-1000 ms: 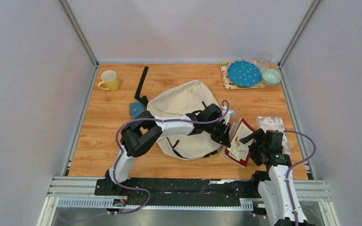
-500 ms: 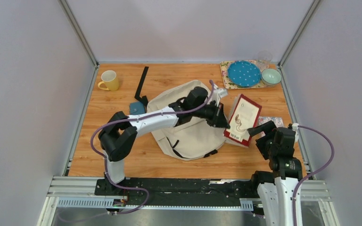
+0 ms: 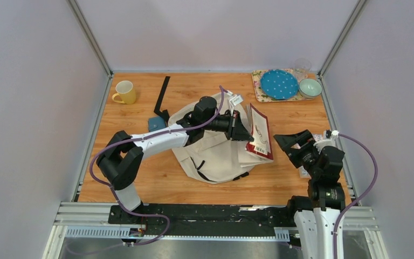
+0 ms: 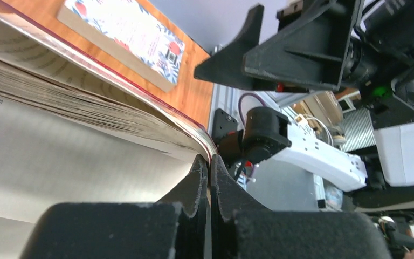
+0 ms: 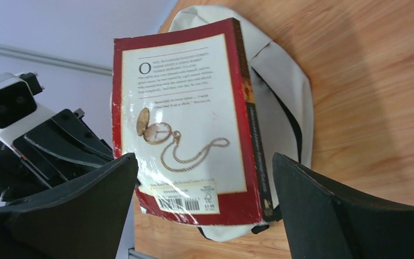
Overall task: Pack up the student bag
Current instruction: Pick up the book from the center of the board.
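The student bag, cream with black straps, lies in the middle of the table. My left gripper is shut on the cover of a red-and-white book, which hangs tilted in the air over the bag's right edge. In the left wrist view the jaws pinch the red cover, and the pages fan open to the left. My right gripper stands open just right of the book, touching nothing. Its wrist view shows the book's back cover between the wide fingers, with the bag behind.
A floral book lies on the table under my right arm. A yellow mug, a black strap and a blue pouch are at the back left. A tray with a blue plate, green bowl and glass is at the back right.
My left gripper has lifted the red book off the table and carried it back and left over the bag's edge. My right gripper has risen well above the table.
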`<state>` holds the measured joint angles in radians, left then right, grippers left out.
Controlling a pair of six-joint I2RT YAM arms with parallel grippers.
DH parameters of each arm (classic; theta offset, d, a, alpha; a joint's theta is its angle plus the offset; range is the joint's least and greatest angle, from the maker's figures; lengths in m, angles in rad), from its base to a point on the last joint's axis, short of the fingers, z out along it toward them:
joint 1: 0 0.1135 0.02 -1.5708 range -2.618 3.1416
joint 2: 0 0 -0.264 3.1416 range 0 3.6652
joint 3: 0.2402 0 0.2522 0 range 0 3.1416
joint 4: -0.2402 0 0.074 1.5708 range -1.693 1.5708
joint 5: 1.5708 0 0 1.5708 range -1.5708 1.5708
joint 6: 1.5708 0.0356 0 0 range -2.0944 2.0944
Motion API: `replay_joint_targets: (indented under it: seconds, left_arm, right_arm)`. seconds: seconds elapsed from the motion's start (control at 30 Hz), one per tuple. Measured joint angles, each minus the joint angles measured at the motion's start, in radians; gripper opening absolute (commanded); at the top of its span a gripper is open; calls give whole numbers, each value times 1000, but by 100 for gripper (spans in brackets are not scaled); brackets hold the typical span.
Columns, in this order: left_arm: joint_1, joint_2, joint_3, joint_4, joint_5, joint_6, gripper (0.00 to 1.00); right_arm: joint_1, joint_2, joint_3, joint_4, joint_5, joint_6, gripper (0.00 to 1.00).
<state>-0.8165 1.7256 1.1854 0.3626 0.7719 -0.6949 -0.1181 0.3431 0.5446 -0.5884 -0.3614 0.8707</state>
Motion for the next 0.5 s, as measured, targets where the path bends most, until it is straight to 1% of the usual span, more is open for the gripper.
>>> replay_joint_targets:
  seconds: [0.13,0.3,0.47,0.5]
  left_arm:
    - [0,-22,-43,24,37,-9,0]
    - [8,-134,-108,63,78,-10,0]
    - [21,-213,-151,153,123,-10,0]
    - [23,-214,-159,179,136,-18,0]
  right_arm:
    - [0,78,-25,105,-96,5,97]
    - [1,202,-66,207,-213,7,97]
    - [5,266,-116,340,-329,40,97]
    - [9,278,-127,394,-367,57,97]
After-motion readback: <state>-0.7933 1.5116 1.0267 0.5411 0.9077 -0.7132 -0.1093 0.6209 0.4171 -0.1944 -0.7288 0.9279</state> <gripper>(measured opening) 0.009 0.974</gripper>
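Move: The left hand already pinches the red-bordered book, whose middle is about 3 cm ahead and 4 cm right of it, 2 cm below. From that hand the bag's middle lies some 13 cm left, 2 cm back and 19 cm down. For the open right hand the book is about 10 cm left and 5 cm ahead, roughly level; the flowered book is 17 cm right, 5 cm back and 16 cm below. Left hand lifts the pinched book about 6 cm, back and left; open right hand follows 5 cm left, turning counter-clockwise. ##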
